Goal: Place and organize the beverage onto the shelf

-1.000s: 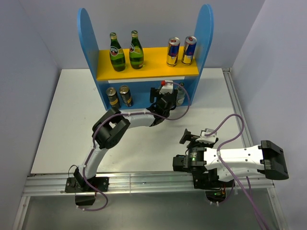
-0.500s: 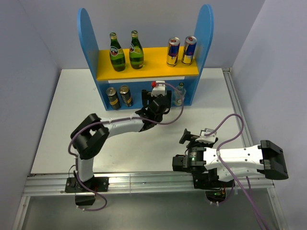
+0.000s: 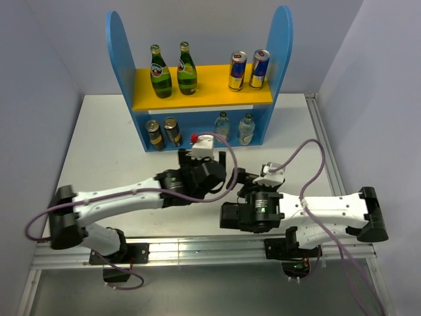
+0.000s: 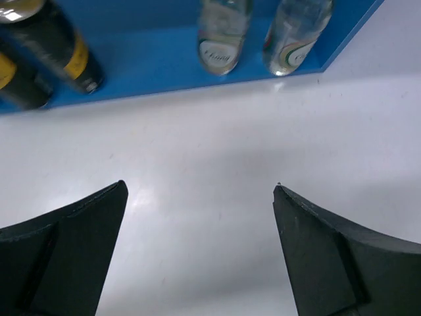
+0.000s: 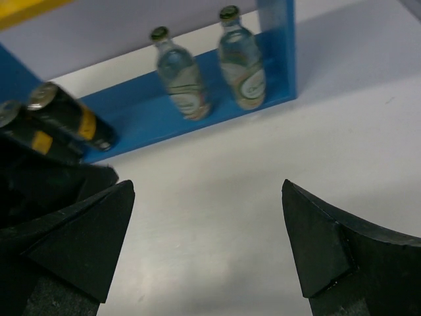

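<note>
The shelf (image 3: 122,52) holds two green glass bottles (image 3: 160,72) and two blue-and-silver cans (image 3: 237,71) on its yellow board. On the blue lower level stand two dark brown-gold cans (image 3: 154,134) and two clear bottles (image 3: 223,125). My left gripper (image 3: 204,160) hovers open over the white table just in front of the shelf, holding nothing. In the left wrist view the left gripper (image 4: 199,191) faces the clear bottles (image 4: 223,36) and the cans (image 4: 66,49). My right gripper (image 3: 253,179) is open and empty beside the left one. In the right wrist view the right gripper (image 5: 207,187) looks toward the clear bottles (image 5: 181,79).
The shelf's tall blue side panel (image 3: 281,46) rises at the right. The two wrists sit close together in the middle of the table (image 3: 99,151). Grey walls close in on both sides, and a metal rail (image 3: 197,250) runs along the near edge.
My left gripper has drawn back from the shelf's lower level toward the near side, uncovering the left clear bottle. The right arm has swung left and forward, next to the left wrist.
</note>
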Motion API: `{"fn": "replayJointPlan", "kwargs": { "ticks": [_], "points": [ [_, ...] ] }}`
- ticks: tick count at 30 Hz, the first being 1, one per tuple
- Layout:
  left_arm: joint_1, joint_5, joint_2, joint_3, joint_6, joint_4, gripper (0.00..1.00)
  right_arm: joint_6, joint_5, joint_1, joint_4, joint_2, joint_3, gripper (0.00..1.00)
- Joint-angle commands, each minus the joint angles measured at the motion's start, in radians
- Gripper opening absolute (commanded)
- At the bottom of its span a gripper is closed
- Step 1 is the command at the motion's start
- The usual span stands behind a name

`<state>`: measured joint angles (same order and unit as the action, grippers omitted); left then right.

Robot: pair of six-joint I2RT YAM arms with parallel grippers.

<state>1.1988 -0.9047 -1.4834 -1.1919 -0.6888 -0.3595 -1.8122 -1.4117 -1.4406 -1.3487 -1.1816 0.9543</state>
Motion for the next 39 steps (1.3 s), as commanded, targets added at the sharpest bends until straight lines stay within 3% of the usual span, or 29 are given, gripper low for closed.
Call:
{"fn": "replayJointPlan", "kwargs": {
  "ticks": [1, 4, 7, 12, 22, 39],
  "points": [
    [0.056, -0.085, 0.205, -0.092, -0.276, -0.474, 0.99, 0.285, 0.04, -0.032, -0.095, 0.02, 0.267, 1.0],
    [0.106, -0.069, 0.356, -0.147, -0.316, -0.568, 0.99, 0.473, 0.069, -0.05, -0.093, 0.034, 0.464, 1.0],
    [0.149, -0.007, 0.5, -0.182, -0.266, -0.582, 0.99, 0.626, 0.127, -0.075, -0.075, 0.08, 0.613, 1.0],
    [0.153, 0.007, 0.664, -0.247, -0.183, -0.631, 0.99, 0.827, 0.24, -0.081, -0.046, 0.154, 0.738, 1.0],
    [0.153, -0.095, 0.69, -0.322, -0.164, -0.719, 0.99, 0.895, 0.257, -0.08, -0.007, 0.347, 0.689, 1.0],
    [0.153, -0.14, 0.69, -0.276, -0.129, -0.661, 0.99, 0.922, 0.257, -0.08, 0.005, 0.395, 0.66, 1.0]
  ]
}}
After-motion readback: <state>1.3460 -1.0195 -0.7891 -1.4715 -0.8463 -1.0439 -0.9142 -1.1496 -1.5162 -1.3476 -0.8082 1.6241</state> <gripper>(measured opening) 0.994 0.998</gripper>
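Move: Both hands are empty and open. From the left hand, the left clear bottle on the lower shelf is about 21 cm ahead, 7 cm right and 12 cm down; the right clear bottle is 10 cm farther right, roughly level with it. The nearer black can stands about 20 cm ahead of this hand, 13 cm left. From the right hand, the left clear bottle lies some 27 cm ahead, 12 cm left and 12 cm down. Nothing is touched: both open hands withdraw from the clear bottles and the lower shelf. The left hand climbs and sweeps left, about 20 cm each, while backing some 9 cm and rolling its left side down. The right hand rises about 20 cm, first easing slightly left, then swinging right to end some 6 cm right of its start and a little back, turning roughly 20 degrees counter-clockwise; both then settle and hold. ##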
